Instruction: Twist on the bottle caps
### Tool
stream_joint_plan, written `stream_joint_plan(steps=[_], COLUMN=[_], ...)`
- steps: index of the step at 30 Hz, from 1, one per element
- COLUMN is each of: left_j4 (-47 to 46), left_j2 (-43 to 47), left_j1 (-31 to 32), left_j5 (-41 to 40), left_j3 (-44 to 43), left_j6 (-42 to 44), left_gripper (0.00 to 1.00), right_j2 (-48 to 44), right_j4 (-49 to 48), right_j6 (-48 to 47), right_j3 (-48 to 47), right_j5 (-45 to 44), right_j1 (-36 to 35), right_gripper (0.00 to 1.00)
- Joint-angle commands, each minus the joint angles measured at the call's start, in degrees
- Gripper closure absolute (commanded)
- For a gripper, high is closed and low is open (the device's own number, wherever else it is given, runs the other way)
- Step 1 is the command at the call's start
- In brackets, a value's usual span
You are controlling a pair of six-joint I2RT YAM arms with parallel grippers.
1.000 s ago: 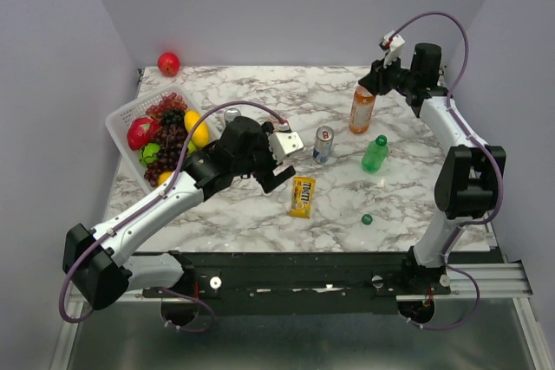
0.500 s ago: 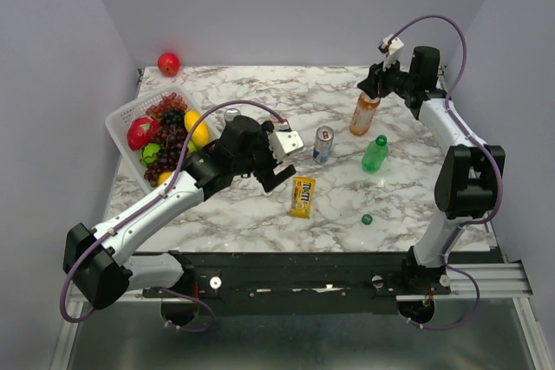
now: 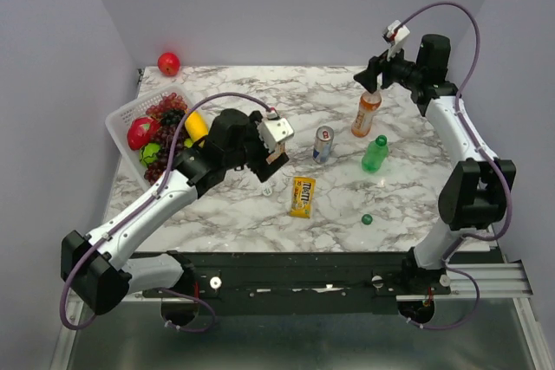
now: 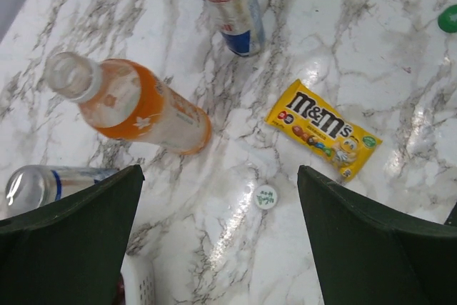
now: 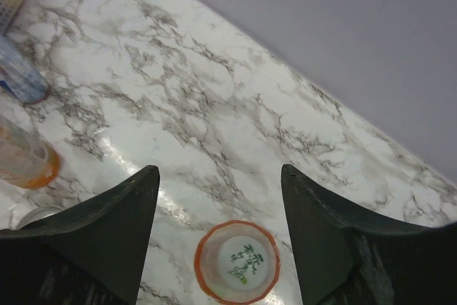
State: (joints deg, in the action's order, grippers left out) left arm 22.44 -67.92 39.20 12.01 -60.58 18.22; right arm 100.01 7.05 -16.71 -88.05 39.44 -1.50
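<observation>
An orange bottle point(image 3: 365, 113) stands upright at the back right with a white cap point(image 5: 246, 262) on its neck. My right gripper point(image 3: 371, 78) hangs open just above it, its fingers point(image 5: 121, 212) on either side and clear of the cap. A second orange bottle point(image 4: 139, 107) has a bare mouth and shows in both wrist views. My left gripper point(image 4: 220, 176) is open above a loose white cap point(image 4: 265, 196) on the table. A green bottle point(image 3: 375, 153) has no cap on. A loose dark green cap point(image 3: 367, 219) lies at the front right.
A blue and silver can point(image 3: 323, 143) stands mid-table, and another can point(image 4: 43, 185) is near the left finger. A yellow candy packet point(image 3: 302, 196) lies beside the white cap. A white fruit basket point(image 3: 126, 113) is at the left, with a red apple point(image 3: 168, 63) behind it.
My right gripper has opened and lifted off the capped orange bottle, which now stands free. My left gripper has shifted slightly left and back, uncovering the loose white cap.
</observation>
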Motion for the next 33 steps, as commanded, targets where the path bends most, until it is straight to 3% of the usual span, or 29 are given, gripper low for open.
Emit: stream_joint_plan(steps=[1,6,10,15,24,27,33], left_j4=[-4.50,-6.70,-5.13,-3.28,-3.36,-3.36,-4.85], left_j2=[2.44,3.32,4.99,8.59,9.83,9.47,9.03], left_j1=[-6.40,-12.73,-19.24,-19.34,-19.34,-19.34,-19.34], left_j5=[-4.62,-11.20,-15.17,-14.65,-12.81,-10.01,-1.04], left_j3=[-5.85,-8.24,-8.68,-6.05,-3.85,-3.15,0.36], left_j6=[-3.45,-5.20,-11.44,-11.01,-10.75,-10.83,-11.71], left_gripper=[0.01,0.01,0.01,0.01,0.01,0.01,0.01], right_j2=[-6.92,-6.24,-1.75,2.91,8.01,8.71,9.24], right_j4=[2.35,2.09,0.42,-0.54,-0.63,-1.07,-1.25], right_j6=[-0.43,-1.58,0.27,-0.87,-1.40,-1.48,-1.75], right_j3=[-0.37,1.66,-1.41,-4.84,-5.20,-4.41,-5.11], right_j5=[4.77,5.03,5.74,4.68,2.75,2.05,1.52], right_j1=[-6.05,-17.02,-23.10,-27.76,-29.79,-29.97,-30.32], right_gripper=[0.23,0.23,0.23,0.23,0.26,0.36,0.72])
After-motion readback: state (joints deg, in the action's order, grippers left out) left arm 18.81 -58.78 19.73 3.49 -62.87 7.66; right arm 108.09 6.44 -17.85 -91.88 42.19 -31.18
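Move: The open orange bottle I reach for with my right hand stands about 25 cm to its left and 11 cm back, its middle some 13 cm lower. The capped orange bottle is almost directly below that hand, about 2 cm ahead and 2 cm right; the right can is 11 cm left, 10 cm back, and the left can 37 cm left, 6 cm back. From my left hand, the open bottle is about 13 cm straight ahead and lower. I carry my right hand, already free of the capped bottle, about 25 cm left and 11 cm back, rising first, then sinking to the open bottle's neck while turning some 30 degrees counter-clockwise; there I close my fingers around the neck. I clear my open left hand out of the way, leftward, up and forward towards the fruit basket, turning counter-clockwise, and finally let it draw slightly back and down. ##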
